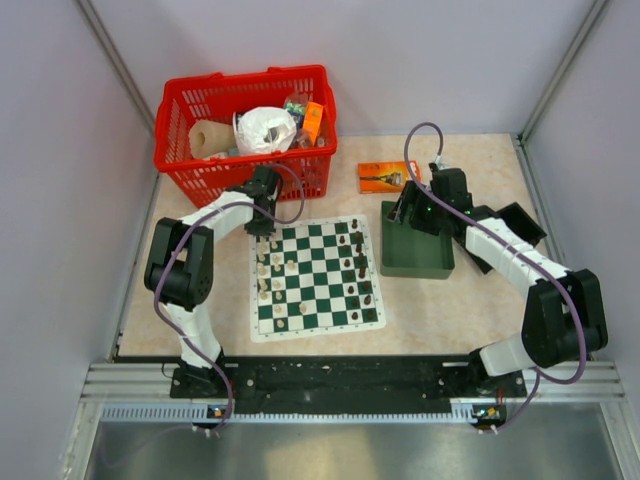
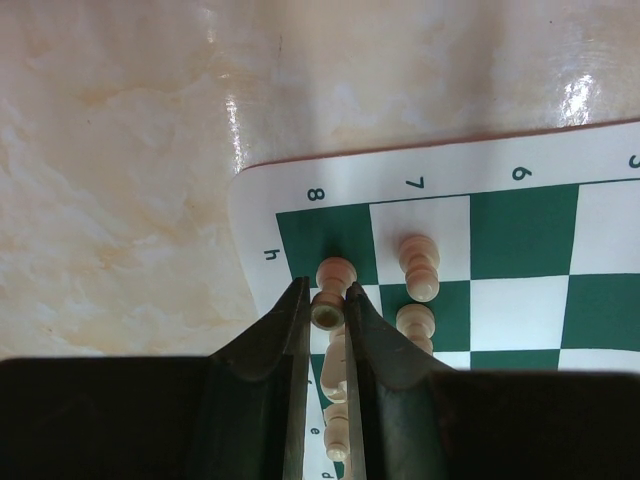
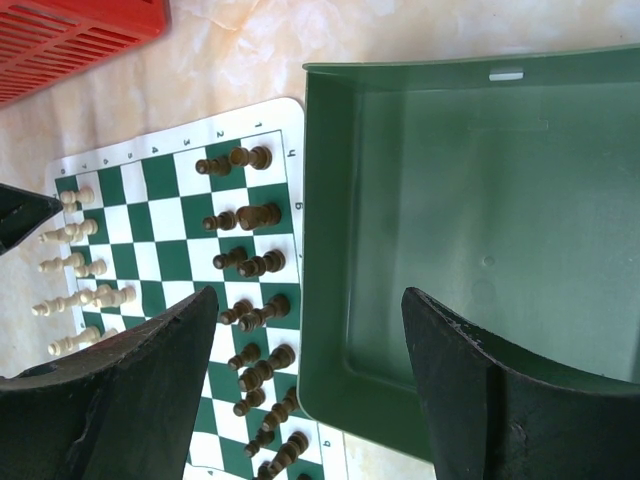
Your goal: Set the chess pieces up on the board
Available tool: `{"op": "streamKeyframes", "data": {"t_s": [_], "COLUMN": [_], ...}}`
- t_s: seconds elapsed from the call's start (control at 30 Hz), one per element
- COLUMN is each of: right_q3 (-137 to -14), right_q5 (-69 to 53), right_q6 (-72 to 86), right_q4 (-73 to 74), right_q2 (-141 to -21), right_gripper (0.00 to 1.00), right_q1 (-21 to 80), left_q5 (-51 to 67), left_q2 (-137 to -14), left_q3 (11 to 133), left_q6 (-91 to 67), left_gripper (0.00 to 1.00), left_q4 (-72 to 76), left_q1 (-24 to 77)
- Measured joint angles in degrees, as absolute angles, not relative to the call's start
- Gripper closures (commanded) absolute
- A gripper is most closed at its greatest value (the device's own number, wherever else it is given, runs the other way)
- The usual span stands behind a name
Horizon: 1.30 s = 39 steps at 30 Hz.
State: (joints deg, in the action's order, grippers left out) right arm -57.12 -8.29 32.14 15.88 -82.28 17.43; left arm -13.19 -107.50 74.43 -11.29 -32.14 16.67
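Note:
The board (image 1: pixel 318 300) lies between the arms, with dark chess pieces (image 1: pixel 358 262) along its right side and cream chess pieces (image 1: pixel 268 270) along its left. My left gripper (image 1: pixel 262 232) hangs over the far left corner square. In the left wrist view the left gripper (image 2: pixel 327 296) is shut on a cream piece (image 2: pixel 331 316) just above the board (image 2: pixel 520 230), beside standing cream pieces (image 2: pixel 419 265). My right gripper (image 1: pixel 405 212) hovers open over the dark green tray (image 1: pixel 415 266). Seen from the right wrist, nothing is between the open jaws of the right gripper (image 3: pixel 308 296).
A red basket (image 1: pixel 245 78) full of odds and ends stands at the back left, close behind the left gripper. An orange box (image 1: pixel 385 177) lies behind the tray (image 3: pixel 330 330), whose inside shows no pieces. Dark pieces (image 3: pixel 250 265) stand in rows on the board (image 3: pixel 160 180) beside it.

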Motion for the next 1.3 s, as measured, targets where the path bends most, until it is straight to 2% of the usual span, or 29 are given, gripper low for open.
{"op": "streamKeyframes", "data": {"t_s": [0.17,0.47,0.7,1.13,1.3], "right_q3": [-57.12,-57.12,-57.12,-57.1,-57.1], "right_q5": [-8.34,-8.86,-9.13,-9.32,-9.3], "right_q6": [32.14,32.14,32.14,32.14,32.14], "right_q4": [15.88,15.88,15.88,15.88,15.88], "right_q2": [-82.37,-82.65,-82.67,-82.67,-82.67], "right_gripper": [0.25,0.25,0.25,0.25,0.25], "right_q1": [17.43,17.43,17.43,17.43,17.43], "left_q5": [-13.17,-14.04,-14.22,-9.54,-4.62], "left_q2": [-107.37,-107.33,-106.59,-100.64,-91.07], "left_q3": [74.37,74.35,74.35,73.17,67.81], "left_q6": [-11.49,-11.44,-11.7,-12.08,-12.6], "left_gripper": [0.74,0.6,0.43,0.4,0.39], "left_q4": [-32.14,-32.16,-32.73,-35.05,-33.12], "left_q1": [16.67,16.67,16.6,15.57,15.49]}}
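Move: The light rook, upright on the h8 corner square, sits between the left fingers, its middle some 1 cm below the hand point. From this hand, one pawn is about 4 cm to the right and 1 cm ahead, a second pawn some 4 cm right and 2 cm back, and the next back-row piece roughly 3 cm straight back, all about 2 cm below. From the right hand the rook lies around 33 cm left, 2 cm ahead and 11 cm below. The light rook is let go on its corner square: the left fingers, still pinching its upper part, open wide while the hand stays almost in place. The hand then lifts clear by about 6 cm, slowly at first and then faster, also drawing back some 3 cm towards its base and tilting roughly 10 degrees. ##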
